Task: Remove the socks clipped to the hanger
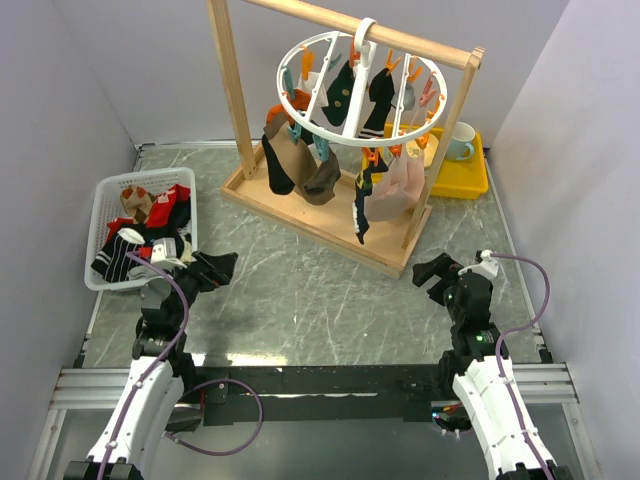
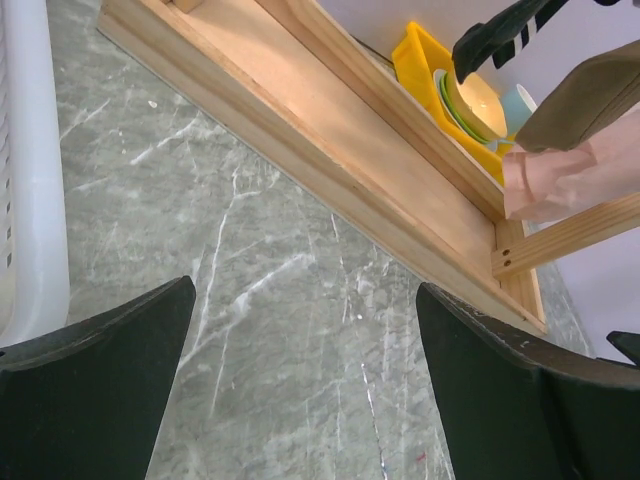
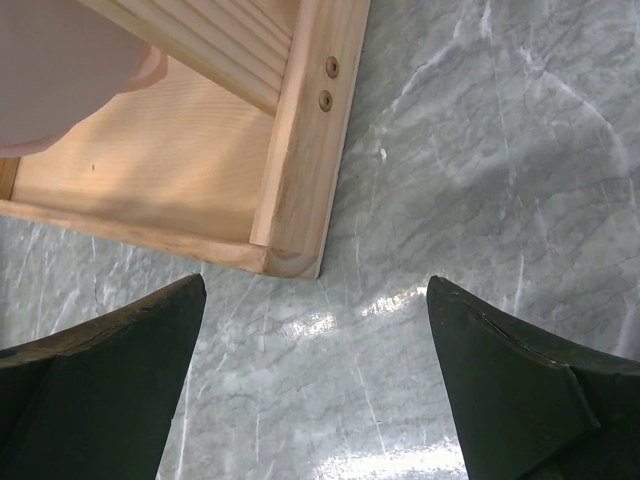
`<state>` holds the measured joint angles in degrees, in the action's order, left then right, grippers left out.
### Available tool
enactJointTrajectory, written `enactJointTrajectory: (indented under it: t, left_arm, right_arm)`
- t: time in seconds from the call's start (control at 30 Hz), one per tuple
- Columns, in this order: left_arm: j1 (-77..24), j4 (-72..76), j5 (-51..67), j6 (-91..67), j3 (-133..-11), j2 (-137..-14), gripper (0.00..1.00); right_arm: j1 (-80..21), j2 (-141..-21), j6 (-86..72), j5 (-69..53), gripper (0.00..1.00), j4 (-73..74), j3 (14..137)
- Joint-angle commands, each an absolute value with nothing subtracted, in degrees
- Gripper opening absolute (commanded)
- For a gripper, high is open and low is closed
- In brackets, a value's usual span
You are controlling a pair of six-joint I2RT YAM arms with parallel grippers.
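Note:
The round white hanger (image 1: 330,128) hangs by its hook from the wooden rack's top bar. Several socks hang clipped to it: a black one (image 1: 277,170), a brown one (image 1: 322,175), a pale pink one (image 1: 395,190), and dark ones (image 1: 342,92) on the far side. The pink sock also shows in the left wrist view (image 2: 570,175) and the right wrist view (image 3: 60,70). My left gripper (image 1: 215,270) is open and empty, low over the table beside the basket. My right gripper (image 1: 435,274) is open and empty near the rack's front right corner (image 3: 290,255).
The wooden rack (image 1: 300,215) stands across the middle. A white mesh basket (image 1: 105,200) at the left holds several socks. A yellow tray (image 1: 465,175) with a cup stands behind the rack at the right. Walls close in on both sides.

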<state>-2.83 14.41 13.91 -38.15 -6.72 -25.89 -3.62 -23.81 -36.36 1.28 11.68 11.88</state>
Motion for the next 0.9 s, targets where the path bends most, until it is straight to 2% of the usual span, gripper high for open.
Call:
enactJointTrajectory:
  t: [0.0, 0.3, 0.53, 0.67, 0.87]
  left_arm:
    - [-2.8, 17.1, 15.4, -37.5, -6.9, -26.0, 0.99]
    - [-5.7, 18.3, 21.0, -38.3, -7.8, -26.5, 0.99]
    - [-21.3, 15.1, 8.4, -40.3, -19.6, -33.2, 0.99]
    - [-33.7, 16.3, 1.2, -38.7, -27.6, -41.5, 0.95]
    - [-45.2, 18.9, -5.6, -33.1, -38.0, -53.1, 0.98]
  right_arm:
    - [-3.9, -22.7, -36.4, 2.1, 1.0, 10.1, 12.9]
    - [-4.0, -21.4, -35.9, 0.4, 1.0, 9.1, 11.9]
    - [-3.9, -22.7, -35.6, 0.4, 1.0, 8.5, 12.0]
    - [-3.9, -25.8, -35.4, 0.3, 1.0, 8.5, 13.4]
    - [-4.0, -28.0, -34.4, -1.2, 1.0, 8.2, 14.2]
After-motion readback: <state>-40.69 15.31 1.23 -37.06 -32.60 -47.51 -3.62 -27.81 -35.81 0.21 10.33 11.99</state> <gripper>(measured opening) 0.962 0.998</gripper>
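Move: The dark, yellow-patched sock hangs about 31 cm to the left hand's right, 10 cm farther out and some 12 cm above it. The brown-grey sock hangs about 18 cm right of that hand, 14 cm ahead and 15 cm up; the pink sock hangs about 6 cm to the right of the dark one and 3 cm farther out. From the right hand, the dark sock lies some 14 cm left, 9 cm ahead and 17 cm up. Sweeping to the right, slowly at first and then fast, the empty left hand travels about 16 cm towards the dark sock; midway it also starts to climb, gaining some 12 cm in front of the drying stand. The wrist swings roughly 25 degrees clockwise, turning the fingers towards the hanging socks; they stay wide open and touch nothing. ##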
